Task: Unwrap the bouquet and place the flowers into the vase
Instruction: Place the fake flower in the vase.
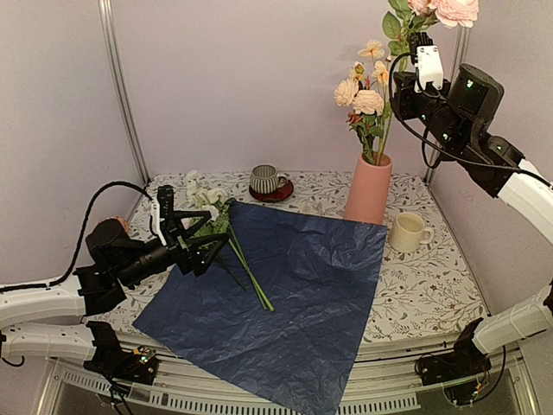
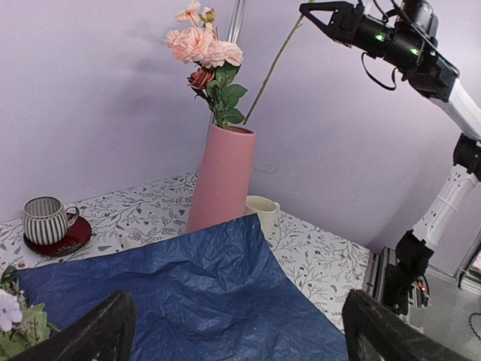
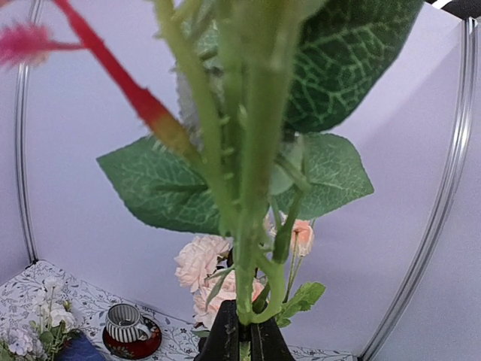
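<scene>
The bouquet lies unwrapped, its blue paper [image 1: 285,294] spread flat on the table. A few white flowers [image 1: 207,199] with long green stems rest on the paper's left edge. Just in front of them my left gripper [image 1: 186,238] hovers open and holds nothing. The pink vase [image 1: 368,188] stands at the back right with several peach and cream blooms [image 1: 363,91] in it. High above the vase, my right gripper [image 1: 421,43] is shut on a pink flower's stem [image 3: 252,226]. The stem's lower end reaches the vase mouth [image 2: 242,129].
A striped cup on a red saucer [image 1: 266,181] stands at the back, left of the vase. Right of the vase sits a cream mug [image 1: 408,232]. Metal frame posts [image 1: 121,86] and lilac walls close in the back and sides.
</scene>
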Controlling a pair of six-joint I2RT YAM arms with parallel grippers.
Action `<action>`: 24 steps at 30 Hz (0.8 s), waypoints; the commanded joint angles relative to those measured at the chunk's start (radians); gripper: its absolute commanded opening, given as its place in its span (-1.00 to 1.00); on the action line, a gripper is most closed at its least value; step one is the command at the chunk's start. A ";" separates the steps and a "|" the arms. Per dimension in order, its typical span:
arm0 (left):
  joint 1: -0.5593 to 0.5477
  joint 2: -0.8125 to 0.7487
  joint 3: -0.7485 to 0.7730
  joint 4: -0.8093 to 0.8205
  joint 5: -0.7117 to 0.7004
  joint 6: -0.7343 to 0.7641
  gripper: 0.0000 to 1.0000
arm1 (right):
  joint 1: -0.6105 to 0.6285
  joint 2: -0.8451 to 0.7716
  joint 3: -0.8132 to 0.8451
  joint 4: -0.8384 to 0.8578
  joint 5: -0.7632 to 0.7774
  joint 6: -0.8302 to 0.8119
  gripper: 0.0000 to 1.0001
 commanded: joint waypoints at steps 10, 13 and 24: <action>-0.006 0.013 0.018 0.015 0.010 0.001 0.96 | -0.152 0.057 -0.075 -0.032 -0.155 0.202 -0.95; -0.006 0.008 0.016 0.011 0.007 0.002 0.96 | -0.175 0.070 -0.103 -0.041 -0.187 0.243 -0.95; -0.007 0.014 0.022 0.001 0.005 0.003 0.96 | -0.242 0.135 -0.122 -0.096 -0.257 0.355 -0.86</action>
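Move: The right hand holds the pink rose's stem about 24 cm above the vase mouth, which lies roughly 13 cm ahead; the vase's own middle is some 37 cm below. The flowers already in the vase bloom about 17 cm ahead, 3 cm left and 7 cm below; the cream mug stands 11 cm right of the vase, the striped cup about 28 cm ahead and 27 cm left of the hand. From the left hand, the vase is some 28 cm ahead and 39 cm right. Keeping the rose stem pinched, the right hand sinks about 12.5 cm and pushes some 8 cm forward towards the vase mouth, starting mostly level and then plunging faster, so that the stem's lower part is fed down past the rim beside the other flowers. The wrist tips downward by roughly 20 degrees along the way, bringing the stem closer to upright, and the fingers stay shut on it. ##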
